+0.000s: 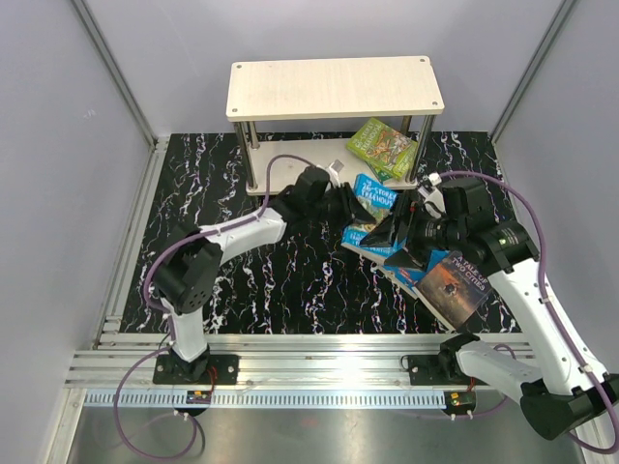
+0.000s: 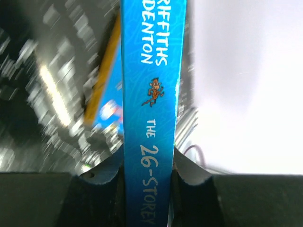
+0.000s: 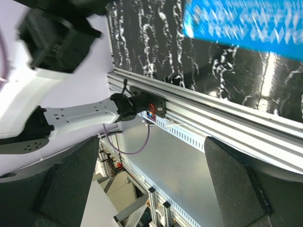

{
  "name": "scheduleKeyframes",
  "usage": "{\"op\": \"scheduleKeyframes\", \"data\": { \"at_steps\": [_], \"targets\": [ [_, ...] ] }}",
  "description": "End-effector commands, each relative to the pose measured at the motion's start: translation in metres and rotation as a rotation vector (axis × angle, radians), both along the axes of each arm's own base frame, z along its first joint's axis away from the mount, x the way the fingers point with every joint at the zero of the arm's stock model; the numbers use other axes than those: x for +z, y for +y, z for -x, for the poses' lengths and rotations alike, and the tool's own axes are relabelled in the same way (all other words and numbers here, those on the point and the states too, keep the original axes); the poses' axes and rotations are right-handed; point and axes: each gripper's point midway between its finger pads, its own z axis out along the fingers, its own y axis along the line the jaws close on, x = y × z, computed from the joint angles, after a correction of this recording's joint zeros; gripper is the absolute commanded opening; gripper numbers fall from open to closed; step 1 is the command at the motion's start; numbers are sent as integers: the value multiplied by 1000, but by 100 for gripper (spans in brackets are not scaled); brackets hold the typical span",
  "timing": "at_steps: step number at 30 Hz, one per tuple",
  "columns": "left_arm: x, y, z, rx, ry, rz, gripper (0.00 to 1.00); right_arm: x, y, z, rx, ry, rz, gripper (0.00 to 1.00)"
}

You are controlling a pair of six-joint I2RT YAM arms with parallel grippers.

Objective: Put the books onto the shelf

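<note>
The shelf (image 1: 334,87) stands at the back of the table, with a green book (image 1: 384,147) leaning on its lower board. My left gripper (image 1: 346,205) is shut on a blue book (image 1: 373,191) and holds it up in front of the shelf. In the left wrist view the blue book's spine (image 2: 151,94) runs straight up between my left gripper's (image 2: 148,189) jaws. My right gripper (image 1: 397,246) is open over another blue book (image 1: 372,244). A dark book (image 1: 455,282) lies beside that book. In the right wrist view my right gripper (image 3: 151,189) holds nothing, with a blue book (image 3: 246,23) at the top right.
The black marbled table top (image 1: 242,280) ends at a silver rail (image 1: 309,348) along the near edge. Grey walls close in the left, right and back sides. Purple cables (image 1: 280,164) loop over both arms.
</note>
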Motion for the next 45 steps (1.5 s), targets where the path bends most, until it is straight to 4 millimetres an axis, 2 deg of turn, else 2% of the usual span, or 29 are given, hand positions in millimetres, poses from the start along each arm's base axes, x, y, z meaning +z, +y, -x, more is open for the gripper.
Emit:
{"op": "scheduleKeyframes", "data": {
  "at_steps": [1,4,9,12,18,20,22,26,30,32,38,39,41,42,43,44,45],
  "targets": [
    [60,-8,-35,-26,-144,125,0,6,-14,6,-19,-43,78,100],
    [83,-4,-62,18,-181,189,0,9,-22,7,-33,-62,124,100],
    [89,13,-106,111,-213,198,0,16,-36,9,-52,-90,198,100],
    [98,19,-125,172,-262,258,0,19,-40,10,-53,-102,225,100],
    [108,28,-162,345,-303,497,0,11,-47,10,-53,-84,276,100],
    [121,30,-174,395,-323,621,0,7,-49,11,-52,-74,290,100],
    [124,27,-184,420,-323,668,0,4,-52,11,-56,-71,306,100],
    [138,19,-218,501,-365,701,0,-1,-55,14,-57,-57,328,100],
    [142,14,-246,583,-368,744,0,-4,-60,16,-61,-60,351,100],
    [147,13,-255,604,-369,778,0,-6,-63,18,-58,-55,369,100],
    [138,3,-274,653,-358,752,1,-8,-71,22,-58,-61,410,100],
    [131,-2,-277,657,-346,716,3,-8,-72,21,-60,-63,417,100],
    [134,-15,-282,639,-357,704,7,-9,-73,21,-51,-66,425,100],
    [118,-23,-287,637,-338,645,14,-10,-74,21,-49,-62,431,100],
    [125,-31,-292,623,-349,657,17,-11,-74,21,-44,-60,436,100],
    [103,-42,-295,617,-307,599,19,-11,-74,20,-41,-64,437,100],
    [99,-46,-296,611,-305,595,22,-11,-74,20,-39,-63,440,100]
  ]
}}
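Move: The left hand already holds the blue 26-Storey book by its spine; the green books at the shelf's right end lie about 27 cm ahead, 9 cm to its right and 4 cm lower. The shelf's lower board is centred some 25 cm ahead, 6 cm to its left and 6 cm below. A blue book on the table lies about 6 cm back, 16 cm to its right and 13 cm below. From the empty right hand, the green books are roughly 39 cm ahead, 6 cm to its right and 18 cm below. The left hand keeps its pinch on the 26-Storey book's spine and carries it about 30 cm forward, under the shelf's upper board and over the green books at the right end, lifting a few centimetres at the start, dipping slightly midway and climbing again to some 8 cm higher, while the wrist swings counter-clockwise and rolls, about 50 degrees in all, until the fingers point forward-right and slightly up instead of mostly right and down. Meanwhile the right hand, still wide open and empty, draws about 7 cm to its right, rolling some 20 degrees with its left side sinking. ##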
